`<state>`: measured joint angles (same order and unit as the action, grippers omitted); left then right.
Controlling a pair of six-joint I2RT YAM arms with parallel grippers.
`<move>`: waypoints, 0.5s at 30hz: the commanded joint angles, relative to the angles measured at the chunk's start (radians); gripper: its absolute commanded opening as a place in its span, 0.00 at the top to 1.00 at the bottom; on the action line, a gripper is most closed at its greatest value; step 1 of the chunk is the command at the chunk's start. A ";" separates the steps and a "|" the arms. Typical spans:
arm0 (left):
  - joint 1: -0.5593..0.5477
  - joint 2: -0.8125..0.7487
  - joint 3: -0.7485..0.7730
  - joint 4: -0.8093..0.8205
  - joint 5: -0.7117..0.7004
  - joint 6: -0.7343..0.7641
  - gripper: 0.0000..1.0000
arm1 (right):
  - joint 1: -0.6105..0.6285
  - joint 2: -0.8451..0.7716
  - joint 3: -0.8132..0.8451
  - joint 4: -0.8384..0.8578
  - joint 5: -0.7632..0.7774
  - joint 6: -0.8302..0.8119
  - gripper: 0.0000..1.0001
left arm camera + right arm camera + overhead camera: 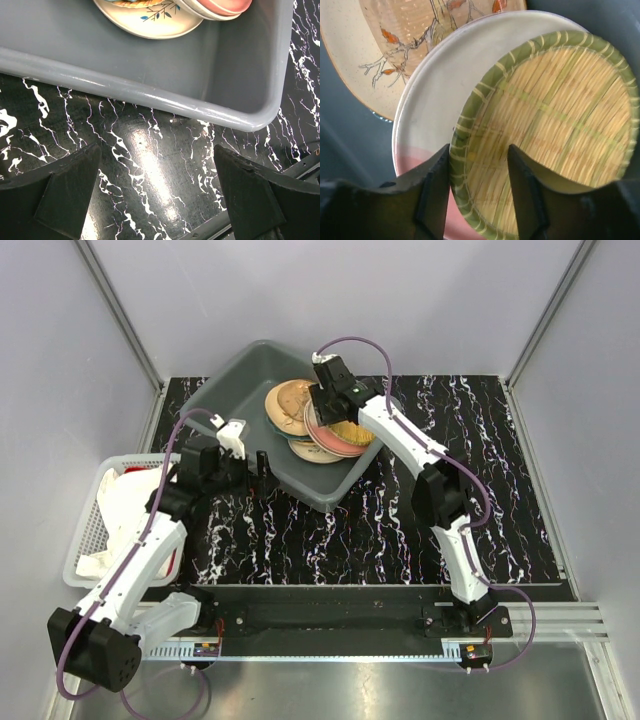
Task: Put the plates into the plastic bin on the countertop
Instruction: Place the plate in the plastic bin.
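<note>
The grey plastic bin (232,378) sits at the back of the black veined countertop (480,480) and holds several plates. My right gripper (479,150) reaches into it. Its jaws stand apart astride the green rim of a straw-coloured woven plate (560,110), which lies on a cream-and-pink plate (440,80). A peach plate with sprigs (395,30) lies beyond. My left gripper (157,150) hovers open and empty over the countertop (150,170), just outside the bin's near rim (150,95). A cream plate with leaf sprigs (150,22) shows inside.
A white mesh basket with cloth (110,510) stands at the left edge beside my left arm. Grey walls close in the sides and back. A metal rail (330,615) runs along the near edge.
</note>
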<state>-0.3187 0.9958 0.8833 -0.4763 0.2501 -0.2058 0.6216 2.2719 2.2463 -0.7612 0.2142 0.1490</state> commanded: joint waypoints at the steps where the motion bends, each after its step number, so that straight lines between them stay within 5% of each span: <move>1: 0.006 -0.010 -0.004 0.028 -0.008 0.014 0.01 | -0.010 -0.003 0.033 -0.032 -0.070 0.046 0.37; 7: 0.006 -0.003 -0.004 0.028 -0.008 0.016 0.01 | -0.010 -0.084 -0.026 0.006 -0.182 0.069 0.11; 11: 0.010 0.007 -0.007 0.041 0.027 0.008 0.01 | -0.010 -0.227 -0.212 0.191 -0.260 0.127 0.00; 15: 0.039 0.006 -0.007 0.065 0.037 -0.004 0.01 | -0.019 -0.386 -0.437 0.298 -0.274 0.144 0.00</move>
<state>-0.3080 1.0023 0.8761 -0.4736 0.2619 -0.2066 0.6003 2.0663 1.9388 -0.6289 0.0174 0.2497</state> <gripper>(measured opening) 0.985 0.993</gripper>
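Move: The woven plate lies on the stack in the bin, its middle about 5 cm to the right of the right hand, 1 cm ahead and just below; the half-open fingers straddle its left rim. Under it the pink-edged plate centres about 2 cm right and 1 cm back of the hand; the peach plate is some 7 cm left, 1 cm ahead and lower. From the left hand the woven plate is roughly 12 cm ahead and 18 cm right, a little lower. Around the woven plate's left rim, already free of a closed grip, the right fingers spread from half to fully open while the hand hardly shifts. Then the hand draws back about 4 cm, away from the plate's middle, with barely any rise, rolling some 10 degrees so its left side lifts. ##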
